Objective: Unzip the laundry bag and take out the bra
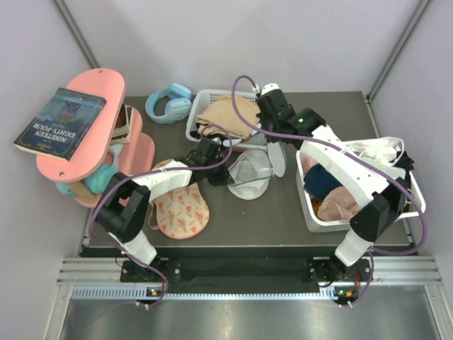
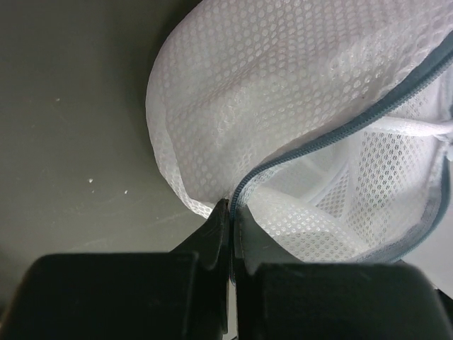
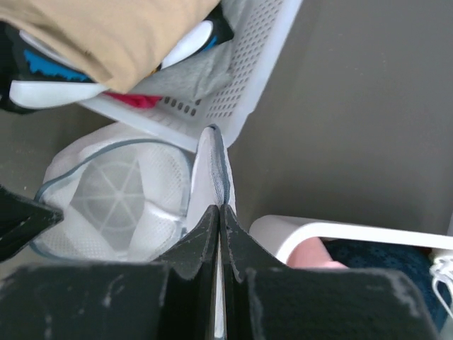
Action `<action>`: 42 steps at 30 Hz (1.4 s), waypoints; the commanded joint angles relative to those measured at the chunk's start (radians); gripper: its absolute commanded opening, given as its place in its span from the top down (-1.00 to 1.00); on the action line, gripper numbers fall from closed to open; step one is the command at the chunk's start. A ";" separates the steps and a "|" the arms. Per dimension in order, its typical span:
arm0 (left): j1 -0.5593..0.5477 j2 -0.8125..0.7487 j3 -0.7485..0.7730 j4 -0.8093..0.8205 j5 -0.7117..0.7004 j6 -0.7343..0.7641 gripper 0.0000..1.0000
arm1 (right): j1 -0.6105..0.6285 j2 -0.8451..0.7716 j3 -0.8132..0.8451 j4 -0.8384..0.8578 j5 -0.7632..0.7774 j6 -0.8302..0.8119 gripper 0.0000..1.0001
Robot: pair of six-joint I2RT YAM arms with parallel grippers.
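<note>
The white mesh laundry bag [image 1: 249, 176] lies open at the table's middle, its grey-blue zip rim [image 2: 333, 134] parted. My left gripper [image 1: 221, 164] is shut on the bag's zip edge at its left side [image 2: 231, 207]. My right gripper [image 1: 276, 157] is shut on the bag's raised lid flap [image 3: 212, 166] at its right side; the bag's empty interior [image 3: 113, 198] shows beside it. The peach-pink oven mitt with red flowers lies on the table left of the bag, under my left arm.
A white slatted basket [image 1: 205, 99] with a tan garment [image 1: 228, 113] stands behind the bag. A second white basket [image 1: 311, 205] of clothes is at the right. Blue headphones [image 1: 170, 103] and a pink shelf [image 1: 85, 134] with a book stand at the left.
</note>
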 commanded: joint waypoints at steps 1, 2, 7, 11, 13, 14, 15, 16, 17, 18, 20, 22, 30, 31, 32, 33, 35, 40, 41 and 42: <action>-0.005 0.015 -0.011 0.063 0.009 0.018 1.00 | 0.068 0.033 -0.038 0.091 0.003 0.022 1.00; -0.005 0.016 -0.011 0.069 0.010 0.018 1.00 | 0.074 0.041 -0.044 0.102 -0.030 0.032 1.00; -0.005 0.029 -0.025 0.096 0.026 0.014 1.00 | 0.091 0.107 -0.071 0.189 -0.207 0.104 1.00; -0.005 0.054 -0.046 0.141 0.033 0.013 1.00 | 0.091 0.144 -0.109 0.254 -0.389 0.142 1.00; -0.005 0.064 -0.042 0.149 0.046 0.018 1.00 | 0.091 0.164 -0.141 0.280 -0.437 0.157 1.00; -0.005 0.065 -0.040 0.152 0.046 0.018 1.00 | 0.091 0.168 -0.156 0.313 -0.473 0.163 1.00; -0.005 0.062 -0.045 0.153 0.044 0.014 1.00 | 0.090 0.176 -0.182 0.326 -0.490 0.168 1.00; -0.005 0.059 -0.046 0.155 0.038 0.013 1.00 | 0.091 0.182 -0.190 0.337 -0.506 0.179 1.00; -0.005 0.050 -0.049 0.153 0.032 0.011 1.00 | 0.091 0.191 -0.202 0.355 -0.527 0.183 1.00; -0.005 0.042 -0.052 0.153 0.030 0.010 1.00 | 0.093 0.195 -0.209 0.364 -0.543 0.188 1.00; -0.005 0.026 -0.054 0.138 0.023 0.008 0.96 | 0.091 0.201 -0.230 0.393 -0.567 0.203 1.00; -0.005 0.012 -0.056 0.121 0.021 0.007 0.41 | 0.091 0.204 -0.242 0.430 -0.578 0.216 1.00; -0.005 -0.154 -0.135 0.029 -0.055 -0.004 -0.70 | 0.090 0.224 -0.268 0.479 -0.573 0.245 1.00; -0.005 -0.192 -0.143 0.020 -0.062 -0.004 -0.75 | 0.090 0.225 -0.272 0.484 -0.572 0.251 1.00; -0.005 -0.214 -0.154 0.014 -0.066 -0.004 -0.82 | 0.090 0.227 -0.282 0.488 -0.569 0.252 1.00; -0.005 -0.237 -0.163 0.000 -0.074 -0.004 -0.85 | 0.090 0.228 -0.288 0.501 -0.569 0.256 1.00; -0.005 -0.309 -0.187 -0.018 -0.088 -0.012 -0.89 | 0.090 0.236 -0.302 0.510 -0.567 0.259 1.00; -0.003 -0.466 -0.220 -0.141 -0.160 -0.013 -0.94 | 0.090 0.247 -0.328 0.553 -0.580 0.262 1.00; -0.003 -0.488 -0.223 -0.156 -0.170 -0.018 -0.94 | 0.090 0.250 -0.342 0.564 -0.578 0.262 1.00; -0.003 -0.511 -0.232 -0.167 -0.186 -0.022 -0.96 | 0.090 0.251 -0.350 0.570 -0.580 0.257 1.00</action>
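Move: The right hand, holding the laundry bag's raised zippered flap, is taking it to the bag's left rim, about 15 cm left, 6 cm back and 19 cm below. From it, the white basket stands some 13 cm ahead and 14 cm left, and the white bin 8 cm back and 26 cm right. The left hand still pinches that rim, with the laundry bag's middle about 7 cm right, 3 cm ahead and slightly below. Right hand carries the flap some 20 cm down and left to the left rim; left sinks, opens, lifts away. ##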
